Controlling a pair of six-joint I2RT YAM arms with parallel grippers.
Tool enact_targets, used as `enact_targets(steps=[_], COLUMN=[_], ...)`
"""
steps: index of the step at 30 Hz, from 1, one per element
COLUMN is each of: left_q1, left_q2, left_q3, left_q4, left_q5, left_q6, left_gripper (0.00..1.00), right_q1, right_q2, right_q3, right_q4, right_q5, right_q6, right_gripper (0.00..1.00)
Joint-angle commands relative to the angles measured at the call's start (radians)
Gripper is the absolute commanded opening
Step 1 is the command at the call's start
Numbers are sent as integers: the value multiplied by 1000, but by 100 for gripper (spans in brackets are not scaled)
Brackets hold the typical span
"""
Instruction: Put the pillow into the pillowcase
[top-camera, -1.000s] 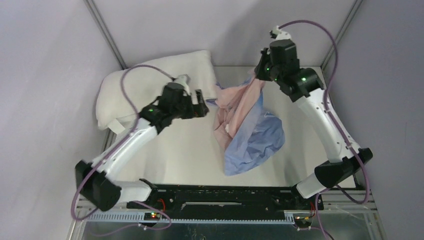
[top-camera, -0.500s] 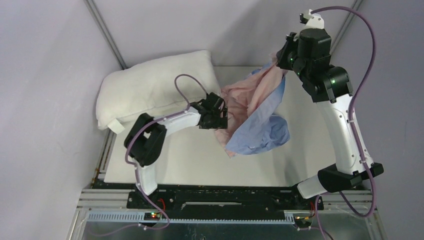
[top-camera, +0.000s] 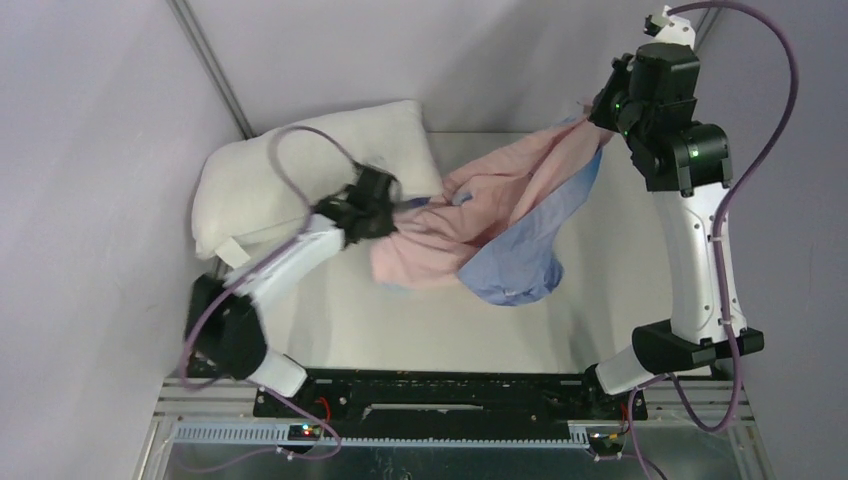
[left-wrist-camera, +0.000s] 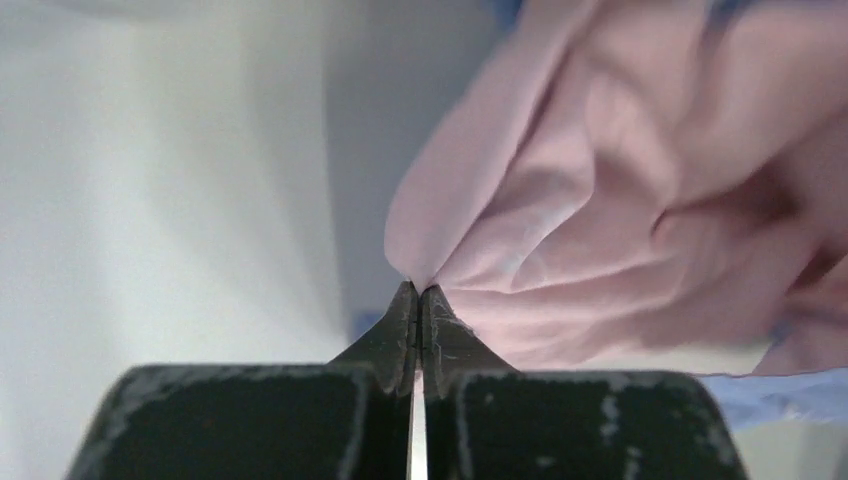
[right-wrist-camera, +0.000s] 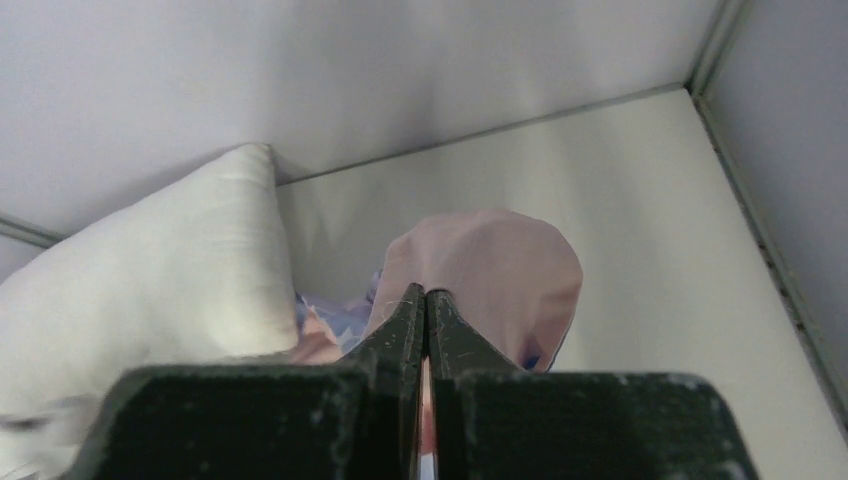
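Observation:
The plump white pillow (top-camera: 300, 175) lies at the back left of the table; its corner (right-wrist-camera: 140, 270) shows in the right wrist view. The pink and blue pillowcase (top-camera: 480, 225) hangs stretched between both arms over the table's middle. My left gripper (top-camera: 392, 212) is shut on a pink fold (left-wrist-camera: 560, 200) of the pillowcase, just in front of the pillow. My right gripper (top-camera: 598, 112) holds the pillowcase's other end raised at the back right, jaws shut with pink cloth (right-wrist-camera: 490, 270) pinched between them. The blue side sags down to the table.
Grey walls close in the table (top-camera: 400, 310) on the left, back and right. A metal post (top-camera: 205, 65) stands in the back left corner. The black base rail (top-camera: 440, 400) runs along the near edge.
My left gripper shut on the pink fold and pulled it left toward the pillow. My right gripper rose and moved right with its end, drawing the pillowcase out.

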Motion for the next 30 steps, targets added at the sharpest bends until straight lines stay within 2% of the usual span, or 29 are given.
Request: enact_targets(steps=[1,3,5,8,13,15,18,21,23,24,26,28,30], left_q1=[175,208,215,231,262,262,261,262,262,262,262,260,242], left_q2=[-323,-367,-349,-253,-70,-42,-66,-77,-52,-28,33,106,160], left_q3=[91,247,439,794,1245,1305,1249,1219,1245,1275,1343,1360,1357], left_q4=[-142,-187,-229,-275,-301,-252,-127,-31,15,34,62,136,167], left_q5=[-107,-94,-100,-110,-48,-17,23,73,109,131,190,296,355], left_q6=[118,179,231,260,229,213,181,153,136,122,66,-15,-74], left_gripper=[0,0,0,0,0,0,0,0,0,0,0,0,0], right_q1=[-27,-30,-32,-33,-33,-30,-9,64,166,258,563,839,999], right_q2=[-88,-152,-216,-323,-509,-574,-656,-711,-723,-727,-722,-662,-560], right_q3=[-11,-63,-105,-169,-332,-408,-534,-624,-688,-731,-796,-804,-766], right_q4=[-46,-48,-56,-79,-111,-104,-56,0,75,138,233,250,237], right_q5=[54,44,33,-45,-241,-360,-527,-665,-803,-822,-660,-435,-292], right_q6=[9,16,22,27,14,14,24,7,39,68,78,23,-48], right_gripper=[0,0,0,0,0,0,0,0,0,0,0,0,0])
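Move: Both my hands already grip the pillowcase. From my left hand, on its left end, the pillow lies about 12 cm ahead, 21 cm to the left and roughly 3 cm lower; the middle of the pillowcase is some 17 cm to the right, 2 cm ahead and 3 cm higher. From my raised right hand, the pillow is about 6 cm ahead, 58 cm left and 38 cm below, and the pillowcase's middle 5 cm back, 19 cm left and 32 cm below. I keep both grips and hoist the left end of the pillowcase, my left hand rising about 50 cm and swinging left before easing partly back, its steeply down-pointing fingers tipping up towards level. Meanwhile my right hand draws its end back towards the table's near side by some 30 cm, then sweeps left and down, turning sharply counter-clockwise. ##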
